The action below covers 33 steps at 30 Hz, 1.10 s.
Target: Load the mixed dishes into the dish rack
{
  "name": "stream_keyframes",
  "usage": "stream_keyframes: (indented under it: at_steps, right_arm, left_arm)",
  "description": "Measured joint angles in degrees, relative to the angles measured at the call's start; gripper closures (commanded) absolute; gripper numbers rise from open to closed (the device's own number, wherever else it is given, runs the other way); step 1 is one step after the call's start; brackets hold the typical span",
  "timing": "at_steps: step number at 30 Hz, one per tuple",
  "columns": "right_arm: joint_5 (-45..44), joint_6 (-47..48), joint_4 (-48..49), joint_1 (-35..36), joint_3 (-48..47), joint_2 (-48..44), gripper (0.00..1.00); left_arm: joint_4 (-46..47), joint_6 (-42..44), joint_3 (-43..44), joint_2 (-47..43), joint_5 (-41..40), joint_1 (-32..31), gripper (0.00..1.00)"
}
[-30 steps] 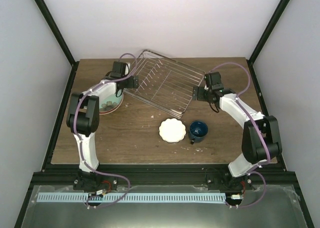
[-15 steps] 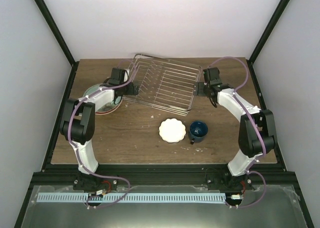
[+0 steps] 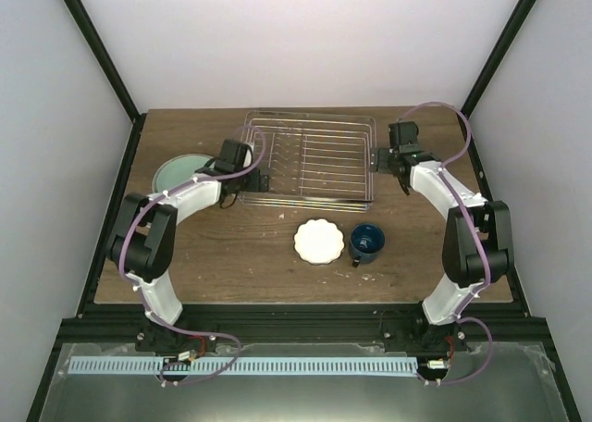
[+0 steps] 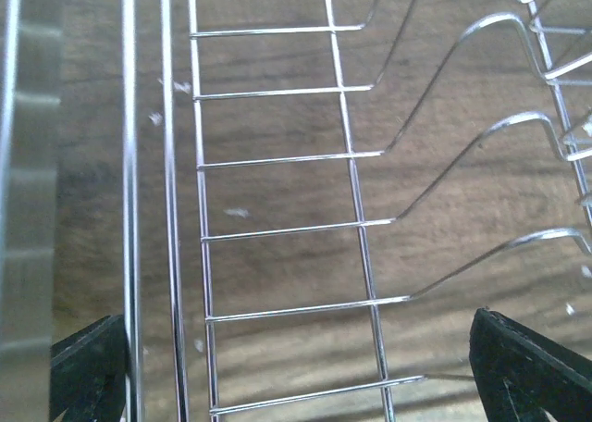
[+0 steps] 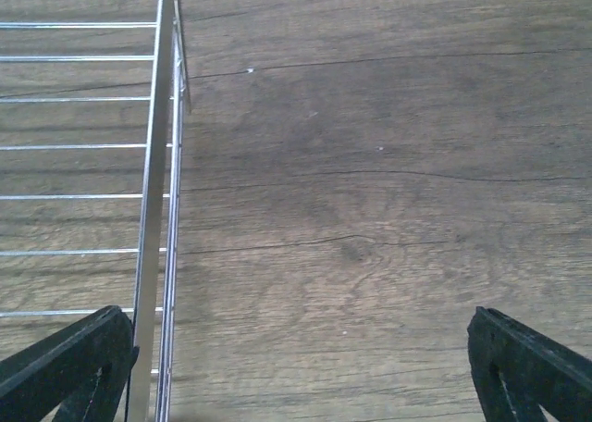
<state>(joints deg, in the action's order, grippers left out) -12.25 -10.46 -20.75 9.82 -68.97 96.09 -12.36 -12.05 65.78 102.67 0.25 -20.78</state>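
Note:
The silver wire dish rack (image 3: pixel 310 158) sits empty and square to the table at the back centre. My left gripper (image 3: pixel 248 170) is at its left rim, jaws wide open, with the rim wire (image 4: pixel 28 209) just inside the left finger (image 4: pixel 88 366). My right gripper (image 3: pixel 379 163) is at the right rim (image 5: pixel 157 209), also wide open, holding nothing. A pale-green plate (image 3: pixel 180 172) lies left of the rack. A white scalloped dish (image 3: pixel 319 242) and a dark blue mug (image 3: pixel 366 242) stand in front of the rack. The other plates and the bowl do not show.
Bare wooden table (image 3: pixel 231 255) stretches in front of the dishes and right of the rack (image 5: pixel 370 209). White walls with black frame posts close in the back and both sides.
The rack has turned from a diagonal lie to square with the table. Both grippers moved with its ends. My left arm swung towards the front and uncovered the pale-green plate.

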Motion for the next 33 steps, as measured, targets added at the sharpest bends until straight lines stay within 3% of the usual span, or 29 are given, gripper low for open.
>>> stream_keyframes:
  at_steps: [7, 20, 33]
  right_arm:
    - [-0.44, 0.81, 0.20, -1.14, -1.07, 0.94, 0.00]
    - [-0.39, 1.68, 0.31, -1.44, -1.20, 1.03, 0.00]
    - [3.21, 1.68, -1.05, -1.44, -1.18, -4.85, 0.00]
  left_arm:
    - [0.98, -3.39, -4.02, -2.54, -1.57, -3.61, 0.00]
    - [1.73, -5.90, -6.14, -5.05, -2.03, -4.20, 0.00]
    - [-3.45, -5.99, -5.62, -17.94, -8.20, -4.57, 0.00]
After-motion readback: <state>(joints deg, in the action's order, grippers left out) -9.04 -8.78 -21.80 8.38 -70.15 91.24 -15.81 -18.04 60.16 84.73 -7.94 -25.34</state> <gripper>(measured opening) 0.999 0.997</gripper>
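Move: The dish rack's middle lies about 13 cm right of the left hand and 3 cm ahead of it, and some 21 cm to the right hand's left, 1 cm ahead. Each hand already straddles its own end wall of the rack. The green plate is about 20 cm left of the left hand, roughly level fore and aft. From the right hand, the scalloped white dish is 18 cm back and 18 cm left, the blue mug 18 cm back and 6 cm left. Left fingers of both open hands still bear on the rack's end walls, the left hand's from outside and the right hand's from inside. The left hand draws the rack's left end back some 3 cm and slightly right while the right hand eases about 1 cm to the right; both then slow almost to a stop and rise clear of the rack, the left by about 9 cm with its fingers tilting up, the right by 4 cm. ##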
